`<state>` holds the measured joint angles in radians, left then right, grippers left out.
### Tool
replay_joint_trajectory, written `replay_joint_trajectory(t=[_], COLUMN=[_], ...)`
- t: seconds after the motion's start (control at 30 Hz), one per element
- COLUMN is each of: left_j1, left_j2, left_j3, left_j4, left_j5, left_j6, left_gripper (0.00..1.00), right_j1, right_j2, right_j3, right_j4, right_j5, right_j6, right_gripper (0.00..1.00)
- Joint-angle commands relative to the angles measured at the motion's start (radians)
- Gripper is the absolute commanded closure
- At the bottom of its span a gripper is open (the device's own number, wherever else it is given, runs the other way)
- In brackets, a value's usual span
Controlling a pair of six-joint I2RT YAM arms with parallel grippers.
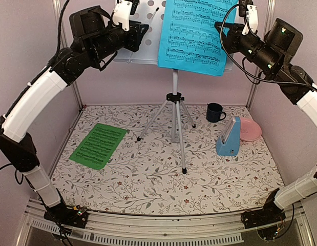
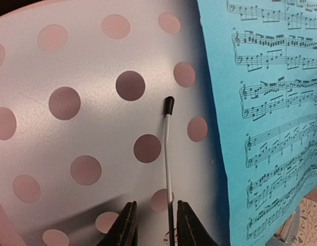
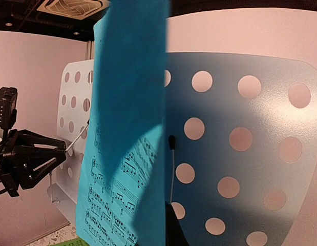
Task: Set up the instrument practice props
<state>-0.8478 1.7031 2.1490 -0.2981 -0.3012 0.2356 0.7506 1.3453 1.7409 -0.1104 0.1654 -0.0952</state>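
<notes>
The pale perforated music stand [image 1: 174,110] rises on its silver tripod at mid-table. A blue music sheet [image 1: 194,36] hangs against its desk [image 2: 86,118], and my right gripper [image 1: 248,16] is shut on the sheet's upper right edge. In the right wrist view the blue sheet [image 3: 130,128] is pinched edge-on in the right gripper [image 3: 166,228]. My left gripper [image 2: 155,225] straddles the stand's thin black-tipped holder wire [image 2: 169,148], jaws apart, with the wire close to the right finger. The green music sheet [image 1: 98,145] lies flat at the left. The blue metronome [image 1: 230,137] stands at the right.
A dark blue mug [image 1: 214,112] and a pink plate [image 1: 250,129] sit at the back right near the metronome. The tripod's legs spread over the middle of the floral mat [image 1: 148,179]. Pink walls close in on both sides.
</notes>
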Motion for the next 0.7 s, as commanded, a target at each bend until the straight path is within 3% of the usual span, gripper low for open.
replay_joint_trajectory(t=[0.0,0.33,0.47,0.67], left_j1=[0.024,0.027,0.024,0.021], left_j2=[0.041,0.054,0.014,-0.058], left_j3=[0.055,0.070,-0.016,-0.166], left_j4=[-0.017,0.004,0.104,0.281], left_j5=[-0.012,0.022,0.029,0.050], left_j6=[0.015,0.069,0.077,0.102], left_gripper=[0.72,0.83,0.99,1.00], right_j1=[-0.020,-0.037,-0.037,-0.037], right_j2=[0.019,0.039,0.048,0.073], right_j3=[0.033,0.041,0.040,0.040], right_j4=[0.051,0.096,0.109,0.130], right_j5=[-0.017,-0.005,-0.002,-0.002], right_j6=[-0.012,-0.016,-0.018,-0.036], right_gripper=[1.00,1.00,1.00,1.00])
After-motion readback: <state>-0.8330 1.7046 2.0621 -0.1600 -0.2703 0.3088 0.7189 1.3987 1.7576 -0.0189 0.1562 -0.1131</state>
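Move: Between the left hand's half-open fingers, about 1 cm ahead, runs the stand's left page-holder rod. The blue sheet's middle is some 18 cm to the right of this hand and 2 cm ahead. From the right hand, which already holds the sheet by its right edge, the middle of the music stand's board is about 8 cm ahead and 15 cm left; the right page-holder rod is 6 cm ahead and 3 cm left, slightly lower. Closing from part-open to nearly shut, the left fingers pinch the left page-holder rod after easing about 1.5 cm forward, then drifting about 1 cm right and slightly down. The right hand keeps its pinch on the blue sheet and carries it roughly 2 cm forward towards the board, rising slightly. ##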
